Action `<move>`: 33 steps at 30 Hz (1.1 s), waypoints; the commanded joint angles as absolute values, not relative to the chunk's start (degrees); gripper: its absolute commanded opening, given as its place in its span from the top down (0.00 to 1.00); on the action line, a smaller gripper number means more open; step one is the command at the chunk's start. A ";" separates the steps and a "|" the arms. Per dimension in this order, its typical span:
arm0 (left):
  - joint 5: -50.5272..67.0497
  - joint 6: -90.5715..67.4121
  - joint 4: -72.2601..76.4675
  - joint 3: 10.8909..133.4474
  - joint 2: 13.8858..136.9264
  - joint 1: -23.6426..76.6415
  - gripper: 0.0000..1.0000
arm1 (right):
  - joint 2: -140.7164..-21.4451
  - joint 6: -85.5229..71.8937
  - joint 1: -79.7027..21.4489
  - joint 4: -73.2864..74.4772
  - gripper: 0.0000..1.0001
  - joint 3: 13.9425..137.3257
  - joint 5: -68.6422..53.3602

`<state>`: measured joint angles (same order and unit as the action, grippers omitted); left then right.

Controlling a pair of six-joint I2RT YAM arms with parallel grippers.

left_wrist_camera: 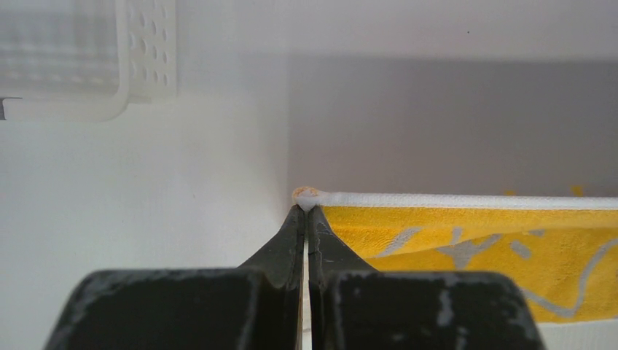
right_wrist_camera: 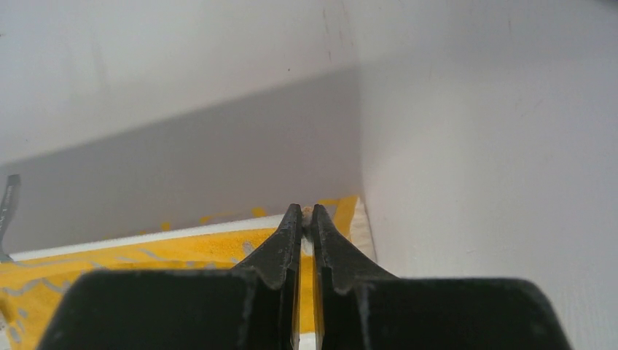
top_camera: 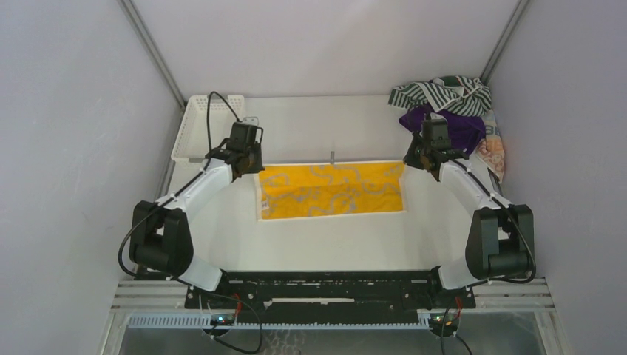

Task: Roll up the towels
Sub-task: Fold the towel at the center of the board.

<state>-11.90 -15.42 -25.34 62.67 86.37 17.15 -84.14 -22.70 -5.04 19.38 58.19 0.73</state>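
The yellow towel with grey-white squiggles is spread out mid-table, its far edge held up off the table. My left gripper is shut on its far left corner; in the left wrist view the white hem corner pokes out between the tips of the left gripper, and the yellow towel stretches off to the right. My right gripper is shut on the far right corner, seen pinched in the right gripper with the yellow towel beneath. A green-and-white striped towel, a purple towel and an orange-beige patterned towel lie heaped at the back right.
A white lattice basket stands at the back left, also visible as the basket in the left wrist view. A small grey hanging loop sticks out from the towel's far edge. Grey walls close the table on three sides.
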 commanded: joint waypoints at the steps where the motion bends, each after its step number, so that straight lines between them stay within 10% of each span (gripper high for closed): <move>1: -14.15 -14.33 -24.73 60.62 84.42 16.92 1.00 | -83.30 -21.17 -4.57 17.83 1.00 57.02 1.05; 33: -14.50 -25.03 -24.96 47.85 81.33 19.84 1.00 | -79.63 -25.11 -6.12 16.57 1.00 44.02 4.64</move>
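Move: My left hand grips the towel's far-left corner. The corner of its near hem lies some 12 cm back towards me, straight back and 12 cm below; the basket is about 14 cm ahead and 16 cm left. My right hand holds the far-right corner, with the near-right hem corner 11 cm back, 2 cm right and 12 cm below, and the purple towel around 12 cm ahead and 15 cm right. Keeping both corners pinched, I bring my two hands back and down together, carrying the far edge of the yellow towel towards its near hem: about 6 cm each way on the left, roughly 7 cm on the right. Both slow almost to a halt midway, then go on and ease off, while my wrists tip some 10 degrees farther down. ##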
